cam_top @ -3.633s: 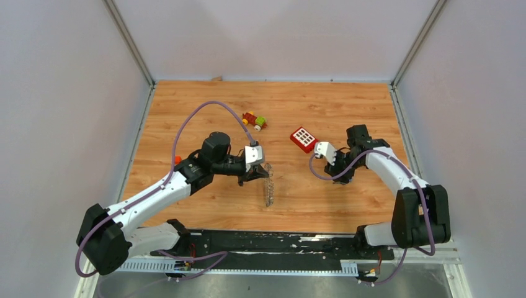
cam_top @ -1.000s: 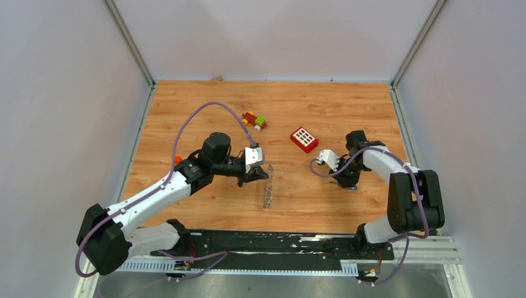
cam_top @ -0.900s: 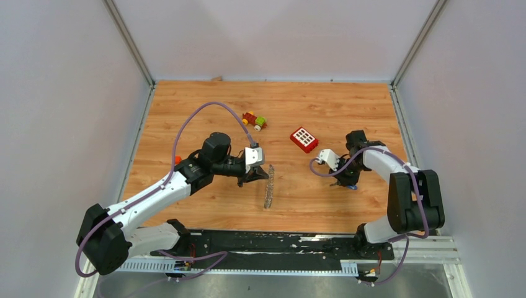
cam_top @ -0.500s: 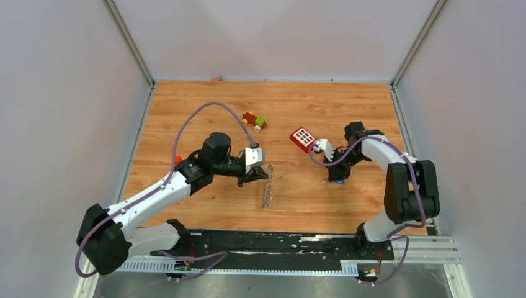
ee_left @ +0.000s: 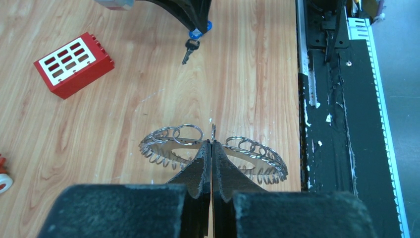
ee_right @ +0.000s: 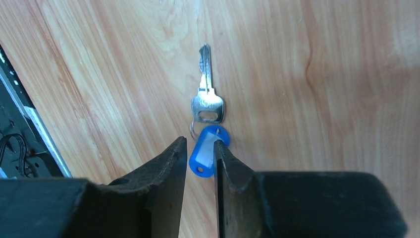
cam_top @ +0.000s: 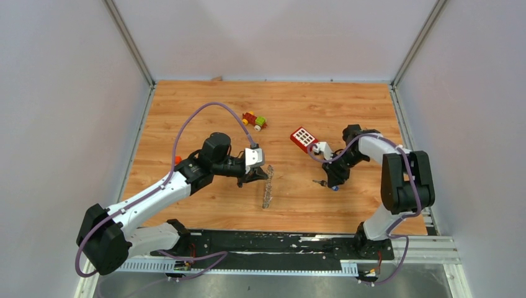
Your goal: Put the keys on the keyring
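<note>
My left gripper (ee_left: 212, 144) is shut on the rim of the keyring (ee_left: 250, 154), a flat metal ring fringed with wire loops. It holds the keyring on edge over the wood (cam_top: 268, 186). The keys lie flat on the table to its right: a small silver key (ee_right: 208, 99) joined to a blue tag (ee_right: 202, 157). In the left wrist view the key (ee_left: 189, 49) and tag (ee_left: 197, 33) lie beyond the ring. My right gripper (ee_right: 200, 142) points down over the tag, its jaws slightly apart on either side of it. The left finger is clear of the tag.
A red block with white squares (cam_top: 303, 139) lies just behind my right gripper (cam_top: 333, 182). A small red, yellow and green toy (cam_top: 254, 120) sits farther back. The black base rail (cam_top: 279, 242) runs along the near edge.
My right gripper has moved left toward the keyring, and the key with its blue tag has shifted left with it. The left arm and keyring have stayed put.
</note>
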You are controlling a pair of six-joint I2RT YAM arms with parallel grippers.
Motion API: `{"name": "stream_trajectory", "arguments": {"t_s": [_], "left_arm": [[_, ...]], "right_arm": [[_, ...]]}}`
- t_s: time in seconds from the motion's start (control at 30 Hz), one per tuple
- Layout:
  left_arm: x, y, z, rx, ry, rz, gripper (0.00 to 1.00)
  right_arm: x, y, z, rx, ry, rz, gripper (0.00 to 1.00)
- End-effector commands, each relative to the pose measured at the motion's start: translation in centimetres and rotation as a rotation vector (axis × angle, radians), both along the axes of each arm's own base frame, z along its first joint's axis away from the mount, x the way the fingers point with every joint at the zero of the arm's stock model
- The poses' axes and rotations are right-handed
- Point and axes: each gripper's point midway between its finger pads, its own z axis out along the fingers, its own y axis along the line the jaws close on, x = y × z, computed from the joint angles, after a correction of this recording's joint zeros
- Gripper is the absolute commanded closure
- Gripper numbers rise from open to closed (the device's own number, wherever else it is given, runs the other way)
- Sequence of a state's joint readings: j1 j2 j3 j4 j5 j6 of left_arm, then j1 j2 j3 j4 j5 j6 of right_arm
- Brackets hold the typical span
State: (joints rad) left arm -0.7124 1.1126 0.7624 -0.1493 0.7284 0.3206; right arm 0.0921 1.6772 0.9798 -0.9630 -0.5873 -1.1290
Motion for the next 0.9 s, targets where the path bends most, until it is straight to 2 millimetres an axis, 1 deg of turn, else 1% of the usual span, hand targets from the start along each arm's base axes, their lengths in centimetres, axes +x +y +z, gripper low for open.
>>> {"name": "stream_trajectory", "arguments": {"t_s": [0.0,0.1,0.2,0.4,0.53,0.7,0.87], "left_arm": [[0.2,-0.8,3.6,-0.076,-0.082,-0.036,1.0],[0.2,-0.8,3.6,-0.076,-0.082,-0.038,1.0],[0.2,-0.8,3.6,-0.075,-0.083,-0.035,1.0],[0.4,-0.8,3.5,-0.07,-0.09,-0.032,1.0],[0.3,-0.7,3.5,-0.065,-0.092,-0.032,1.0],[0.3,-0.7,3.5,-0.064,-0.093,-0.035,1.0],[0.2,-0.8,3.4,-0.064,-0.088,-0.043,1.0]], "right_arm": [[0.5,-0.8,1.2,-0.01,-0.075,-0.021,0.7],[0.5,-0.2,2.0,0.024,-0.093,-0.021,0.63],[0.4,0.3,2.4,0.053,-0.117,0.0,0.6],[0.4,0.6,2.3,0.019,-0.261,0.08,0.55],[0.2,0.5,1.9,-0.018,-0.351,0.122,0.47],[0.6,0.4,1.3,-0.039,-0.454,0.147,0.47],[1.0,0.9,0.8,-0.041,-0.475,0.169,0.51]]}}
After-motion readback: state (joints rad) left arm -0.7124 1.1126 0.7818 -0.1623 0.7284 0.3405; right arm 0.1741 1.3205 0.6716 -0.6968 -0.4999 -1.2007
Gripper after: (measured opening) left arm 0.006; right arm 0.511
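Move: Just under the right fingertips lies the blue tag, level with them fore and aft, some 1 cm to their left and 2 cm below. Its key lies about 6 cm left of that hand and 2 cm farther out; the red block is some 17 cm ahead and 9 cm left, and the keyring hangs about 21 cm left, 3 cm back and 10 cm higher. From the left hand the blue tag is roughly 20 cm right, 3 cm ahead and 17 cm down. Opening from about a quarter to half, the right fingers come free of the blue tag. The hand rises about 1.5 cm and draws back about as far, then sinks to its old height, its tips swinging forward some 20 degrees with a slight counter-clockwise turn, to straddle the tag. The left hand stays put and keeps its pinch on the keyring. ##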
